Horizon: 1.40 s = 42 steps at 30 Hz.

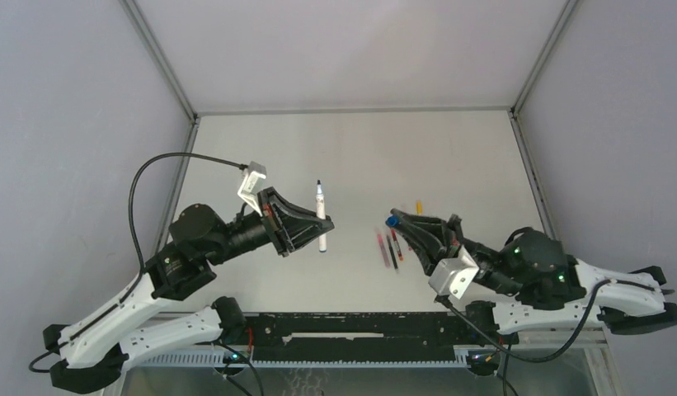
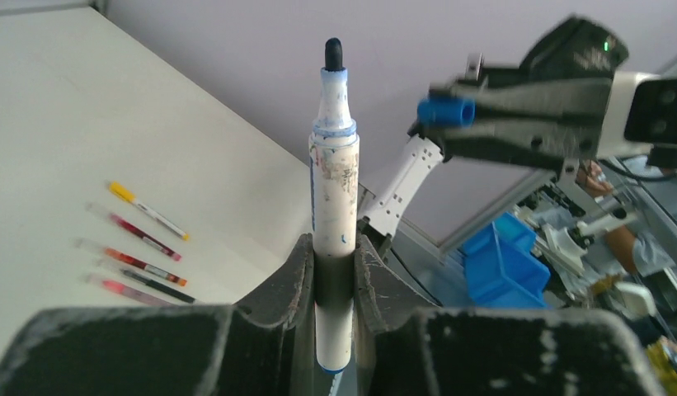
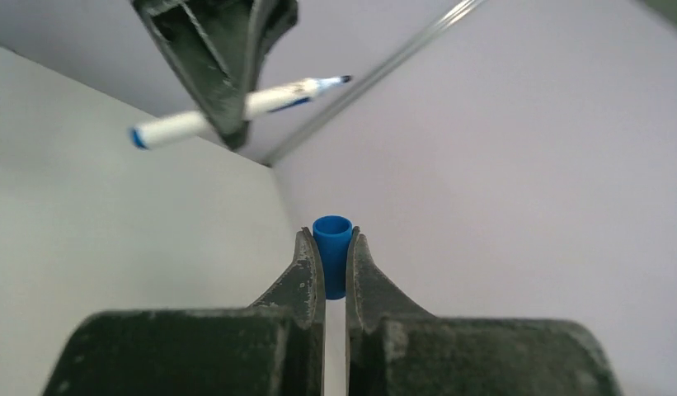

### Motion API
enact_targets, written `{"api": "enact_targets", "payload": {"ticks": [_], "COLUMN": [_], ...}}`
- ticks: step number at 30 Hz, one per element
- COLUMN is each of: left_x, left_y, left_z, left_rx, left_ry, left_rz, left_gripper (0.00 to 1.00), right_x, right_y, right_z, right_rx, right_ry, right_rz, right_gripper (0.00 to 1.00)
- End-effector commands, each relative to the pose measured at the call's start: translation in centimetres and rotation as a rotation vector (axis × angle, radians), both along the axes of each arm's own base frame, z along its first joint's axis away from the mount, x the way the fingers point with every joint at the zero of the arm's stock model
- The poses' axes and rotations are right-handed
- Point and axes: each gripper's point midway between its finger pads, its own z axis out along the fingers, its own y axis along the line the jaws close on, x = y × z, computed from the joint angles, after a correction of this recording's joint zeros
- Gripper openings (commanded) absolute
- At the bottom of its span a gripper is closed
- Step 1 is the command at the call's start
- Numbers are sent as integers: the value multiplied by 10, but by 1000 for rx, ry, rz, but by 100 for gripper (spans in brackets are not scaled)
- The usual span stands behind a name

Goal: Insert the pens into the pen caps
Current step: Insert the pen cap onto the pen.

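My left gripper is shut on a thick white pen with blue smears and a bare dark tip, held above the table. The pen stands upright in the left wrist view, its tip pointing away from me. My right gripper is shut on a short blue pen cap, open end outward. A clear gap separates the cap from the pen. Several thin pens lie side by side on the table under the right gripper.
The white table is walled by grey panels at the back and both sides. A yellow-ended thin pen lies farthest back in the row. A black rail runs along the near edge between the arm bases.
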Motion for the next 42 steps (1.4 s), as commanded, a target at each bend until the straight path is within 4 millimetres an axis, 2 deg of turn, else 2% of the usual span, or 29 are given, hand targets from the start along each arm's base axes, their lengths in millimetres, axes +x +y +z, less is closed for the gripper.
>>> {"api": "enact_targets", "payload": {"ticks": [1, 7, 15, 19, 28, 37, 42], "left_x": [-19, -29, -35, -41, -51, -45, -42], "left_y": [-11, -21, -29, -36, -49, -56, -58], "left_z": [1, -15, -29, -27, -33, -42, -48], "left_rx": [9, 115, 267, 302, 355, 417, 436], "left_ry": [-42, -79, -116, -142, -175, -174, -160], "left_rz": [-101, -177, -239, -288, -367, -363, -355], "left_gripper": [0, 0, 0, 0, 0, 0, 0], "right_x": [15, 44, 60, 66, 67, 55, 48], "right_y": [-17, -37, -55, -62, -53, -26, -17], "right_z": [16, 38, 40, 36, 22, 13, 6], "right_rx": [-247, -448, -677, -823, -1015, -1047, -1054], "right_ry": [-425, -703, -927, -998, -1107, -1181, -1197], "right_rz": [-76, -233, -334, -342, -251, -157, -111], "right_gripper": [0, 0, 0, 0, 0, 0, 0]}}
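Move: The uncapped pen's black tip, with the pen already held in the left fingers, is about 12 cm to the right hand's left, 3 cm ahead and 4 cm above. The blue cap, in the right fingers, is roughly 12 cm to the left hand's right, level fore and aft and 3 cm higher. On the table some 35 cm under the right hand, the pink pen is about 11 cm ahead and 4 cm right, the yellow pen about 16 cm ahead and 13 cm right. The pen, still gripped, is swung by the left hand down about 7 cm, right and back, its wrist turning some 35 degrees, so the tip swings rightward towards the cap. The right hand keeps the blue cap and goes about 5 cm forward, rising and edging right, then sinking and coming part-way back left, while rolling roughly 80 degrees to bring the cap's mouth round towards the base. ##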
